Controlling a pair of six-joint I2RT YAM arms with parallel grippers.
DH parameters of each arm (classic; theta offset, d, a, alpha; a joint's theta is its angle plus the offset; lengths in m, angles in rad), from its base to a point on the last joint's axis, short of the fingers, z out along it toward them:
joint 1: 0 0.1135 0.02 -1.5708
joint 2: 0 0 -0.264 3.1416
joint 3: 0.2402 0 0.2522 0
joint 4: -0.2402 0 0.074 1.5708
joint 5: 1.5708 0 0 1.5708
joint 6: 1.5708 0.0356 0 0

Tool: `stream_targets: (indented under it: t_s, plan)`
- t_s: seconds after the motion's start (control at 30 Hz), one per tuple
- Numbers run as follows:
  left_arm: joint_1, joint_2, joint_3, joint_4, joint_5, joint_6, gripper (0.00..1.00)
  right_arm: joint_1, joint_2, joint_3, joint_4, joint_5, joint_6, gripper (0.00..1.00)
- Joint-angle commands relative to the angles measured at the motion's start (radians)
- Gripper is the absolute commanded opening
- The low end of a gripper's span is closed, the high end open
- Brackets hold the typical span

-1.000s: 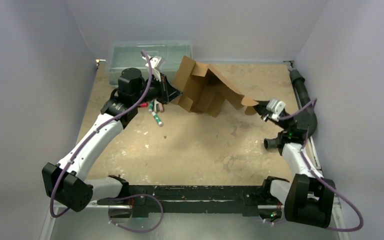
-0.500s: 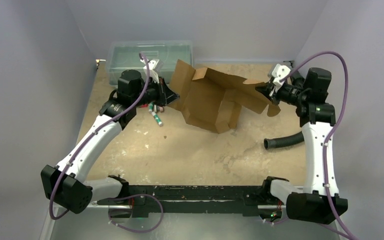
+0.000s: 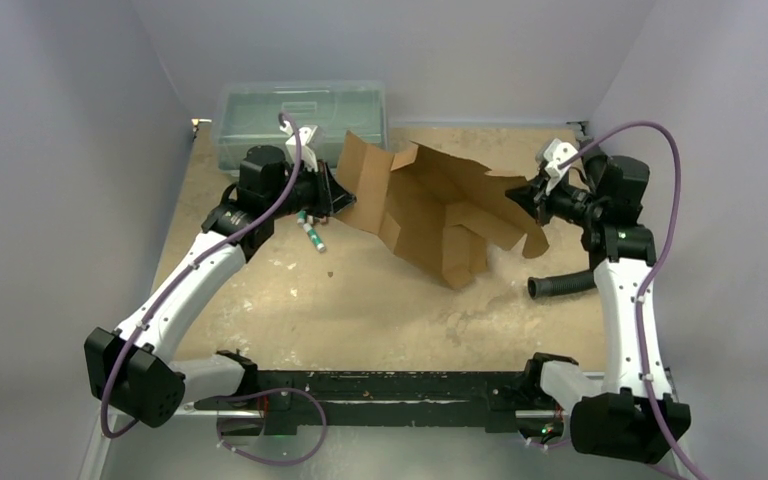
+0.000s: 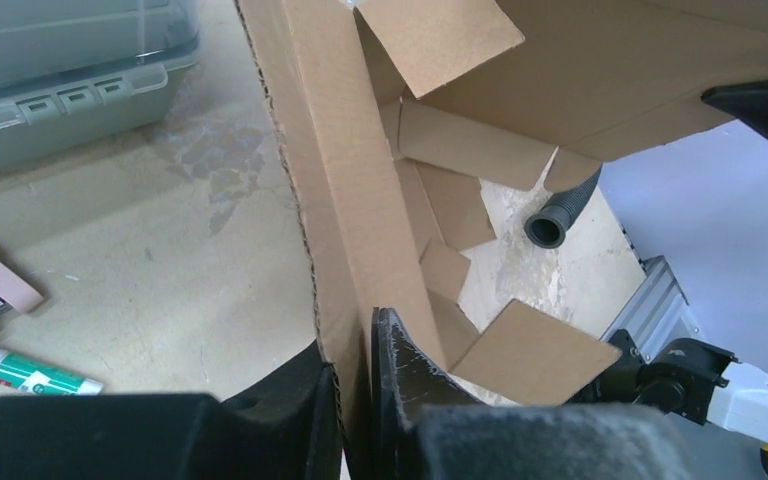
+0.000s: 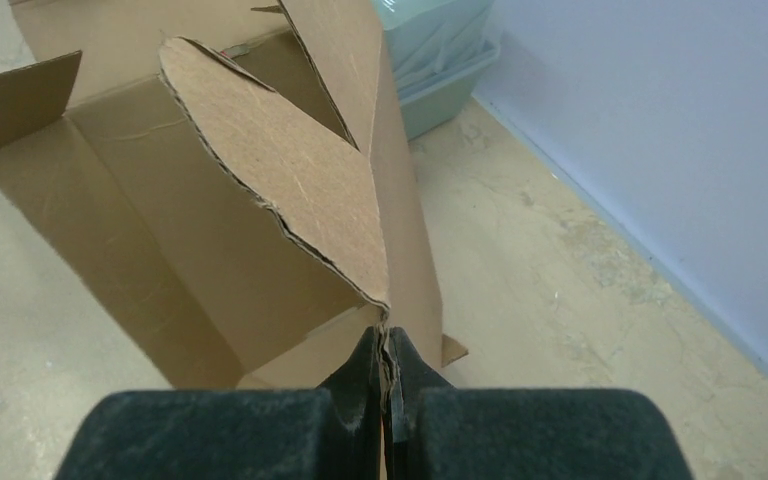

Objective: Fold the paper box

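The paper box (image 3: 440, 205) is a brown cardboard sheet with loose flaps, held up off the table between both arms and hanging open, its lowest corner near the tabletop. My left gripper (image 3: 338, 195) grips the box's left panel edge. In the left wrist view that panel (image 4: 330, 150) runs between the jaws of the left gripper (image 4: 353, 340). My right gripper (image 3: 522, 192) is shut on the cardboard edge at the base of a rounded flap at the box's right side. In the right wrist view the base of this flap is in the pinched right gripper (image 5: 384, 345).
A clear greenish lidded bin (image 3: 300, 110) stands at the back left, just behind the left gripper. Marker pens (image 3: 312, 232) lie on the table under the left wrist. A black ribbed hose (image 3: 560, 285) lies at the right. Grey walls enclose the table on three sides.
The right arm rose a little with the flap. The box swung from a folded tent shape into an opened, spread sheet and sank a little. The left arm barely moved.
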Motion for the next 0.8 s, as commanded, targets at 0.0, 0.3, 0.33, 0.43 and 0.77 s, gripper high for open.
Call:
stream_targets:
  t_s: [0.0, 0.3, 0.33, 0.43, 0.77]
  plan:
    - [0.013, 0.001, 0.015, 0.039, -0.016, 0.023, 0.15, -0.007, -0.066, -0.083, 0.138, 0.019, 0.14, 0.0]
    - [0.026, -0.055, 0.016, 0.03, -0.051, 0.031, 0.47, -0.043, -0.098, -0.159, 0.24, 0.028, 0.247, 0.0]
    - [0.026, -0.071, 0.014, 0.028, -0.061, 0.031, 0.51, -0.045, -0.1, -0.164, 0.246, 0.03, 0.253, 0.0]
    - [0.028, -0.139, -0.006, 0.023, -0.095, 0.037, 0.64, -0.05, -0.104, -0.191, 0.269, 0.027, 0.272, 0.0]
    - [0.028, -0.478, -0.244, 0.059, -0.093, 0.034, 0.84, -0.071, -0.128, -0.243, 0.327, -0.024, 0.298, 0.0]
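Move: Between the left fingers, just starting to part, is still the edge of the paper box's left panel; the box's middle lies some 17 cm to that hand's right, 1 cm back and 9 cm lower. The green storage bin is about 13 cm ahead and 9 left, and a glue stick some 6 cm back and 7 left on the table. For the right hand, pinching the opposite side, the box's middle is roughly 13 cm left, 2 back and 12 below. Opening wide, the left fingers let go of the panel edge while the hand barely creeps forward; then it pulls back, up and left, some 5 or 6 cm each way, clear of the box and tipping up about 15 degrees. The right hand keeps its pinch, lowering its side 2 to 3 cm and easing slightly right as it rolls and turns clockwise about 10 degrees. ##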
